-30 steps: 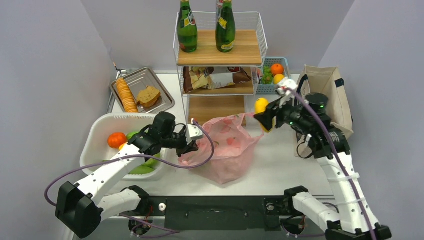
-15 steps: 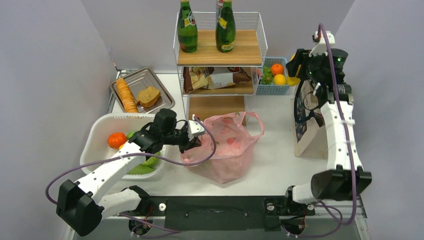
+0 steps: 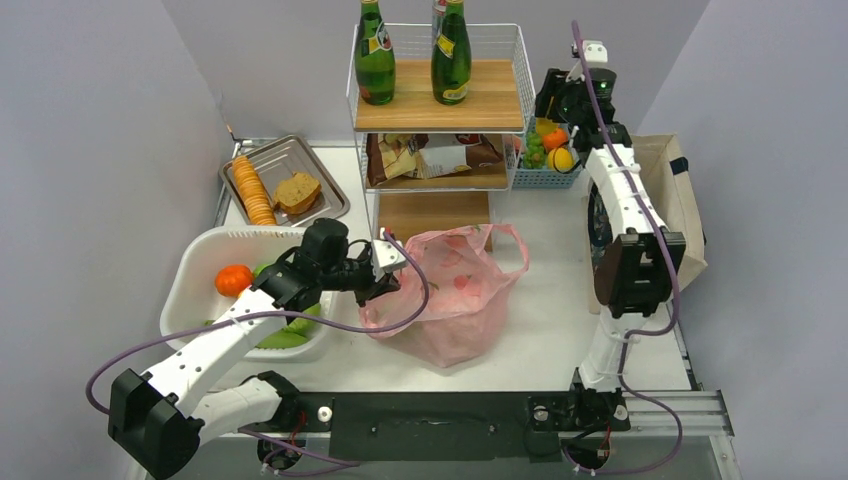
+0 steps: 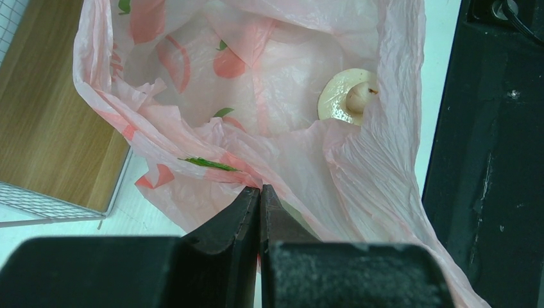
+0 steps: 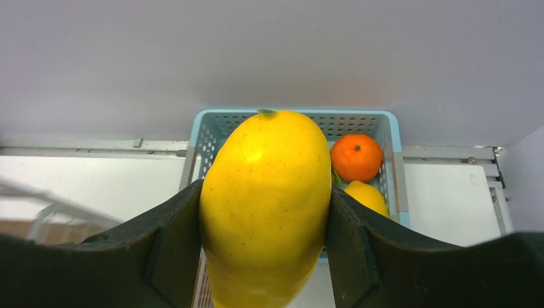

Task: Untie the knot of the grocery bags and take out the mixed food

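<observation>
The pink grocery bag (image 3: pixel 450 295) lies open on the table in front of the wire shelf, its loop handles loose. The knot is out of view. My left gripper (image 4: pixel 260 188) is shut on the bag's near rim (image 4: pixel 218 163), at the bag's left side (image 3: pixel 388 280) in the top view. A tan mushroom (image 4: pixel 349 96) lies inside the bag. My right gripper (image 5: pixel 266 189) is shut on a yellow mango (image 5: pixel 266 212) and holds it just above the blue basket (image 5: pixel 295 120) at the back right (image 3: pixel 548 120).
The blue basket holds an orange (image 5: pixel 356 157), a lemon (image 5: pixel 367 196) and grapes. A wire shelf (image 3: pixel 440 100) carries two green bottles and snack packets. A white tub (image 3: pixel 200 262) with fruit stands left, a metal tray (image 3: pixel 330 205) behind it, a beige tote (image 3: pixel 665 175) right.
My right arm has swung from beside the bag's right handle to the back, carrying the mango over the blue basket. The left gripper has kept its hold on the bag.
</observation>
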`<state>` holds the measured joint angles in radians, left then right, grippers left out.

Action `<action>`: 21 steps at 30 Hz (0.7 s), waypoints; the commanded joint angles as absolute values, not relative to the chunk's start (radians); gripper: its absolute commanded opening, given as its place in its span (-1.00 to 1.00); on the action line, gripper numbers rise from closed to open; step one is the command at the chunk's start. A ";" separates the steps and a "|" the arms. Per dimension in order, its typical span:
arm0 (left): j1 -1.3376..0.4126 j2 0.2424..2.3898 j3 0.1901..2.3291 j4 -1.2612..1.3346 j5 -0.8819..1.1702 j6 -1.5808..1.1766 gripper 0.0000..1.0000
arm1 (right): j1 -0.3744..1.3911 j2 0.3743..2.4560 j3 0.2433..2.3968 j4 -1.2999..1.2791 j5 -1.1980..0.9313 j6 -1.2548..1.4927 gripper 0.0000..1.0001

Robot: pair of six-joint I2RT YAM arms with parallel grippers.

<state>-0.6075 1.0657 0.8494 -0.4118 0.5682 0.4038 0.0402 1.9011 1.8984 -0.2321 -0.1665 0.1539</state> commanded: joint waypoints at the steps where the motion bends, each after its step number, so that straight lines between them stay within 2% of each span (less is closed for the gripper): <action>1: -0.611 1.038 0.868 -0.436 0.561 0.410 -1.00 | 0.067 2.033 2.008 -0.145 -0.054 0.170 -0.98; 4: -0.611 1.027 0.863 -0.456 0.552 0.423 -1.00 | 0.094 2.108 2.075 -0.138 0.055 0.148 -1.00; 7: -0.612 1.025 0.870 -0.484 0.549 0.435 -1.00 | 0.099 2.190 2.118 -0.124 0.057 0.148 -1.00; 8: -0.613 1.026 0.872 -0.487 0.548 0.437 -1.00 | 0.101 2.206 2.138 -0.118 0.060 0.148 -0.92; 9: -0.611 1.027 0.875 -0.493 0.546 0.436 -1.00 | 0.102 2.233 2.148 -0.117 0.061 0.150 -0.82; 10: -0.612 1.030 0.881 -0.497 0.543 0.436 -1.00 | 0.105 2.245 2.168 -0.117 0.062 0.154 -0.59; 13: -0.612 1.037 0.886 -0.497 0.537 0.434 -1.00 | 0.108 2.285 2.191 -0.118 0.068 0.155 -0.22; 14: -0.612 1.039 0.888 -0.494 0.535 0.434 -1.00 | 0.110 2.288 2.194 -0.118 0.076 0.153 -0.01; 15: -0.612 1.040 0.888 -0.492 0.533 0.435 -1.00 | 0.110 2.288 2.194 -0.117 0.080 0.152 0.09; 16: -0.611 1.041 0.888 -0.489 0.533 0.435 -1.00 | 0.108 2.286 2.193 -0.118 0.091 0.151 0.27; 20: -0.613 1.048 0.886 -0.477 0.542 0.436 -1.00 | 0.102 2.257 2.177 -0.119 0.101 0.147 0.69; 21: -0.613 1.050 0.885 -0.476 0.546 0.438 -1.00 | 0.097 2.241 2.167 -0.123 0.102 0.147 0.71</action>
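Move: The blue basket, where the held yellow mango is being taken, has its middle about 11 cm ahead of the right hand, 2 cm left and some 26 cm below. In it the orange lies 16 cm ahead, 6 cm right and 24 cm down. The shelf rack's middle stands roughly 33 cm to the left, about level in reach and 15 cm lower. From the left hand the basket is some 48 cm ahead, 54 cm right and 12 cm below. The yellow mango, already held, is carried down and forward over the blue basket by the right hand, some 13 cm lower and 9 cm farther out, slowing as the hand tips slightly down and turns a little clockwise. There the fingers open and let it go. The left hand keeps its pinch on the pink bag's rim, easing over a centimetre left and down. ##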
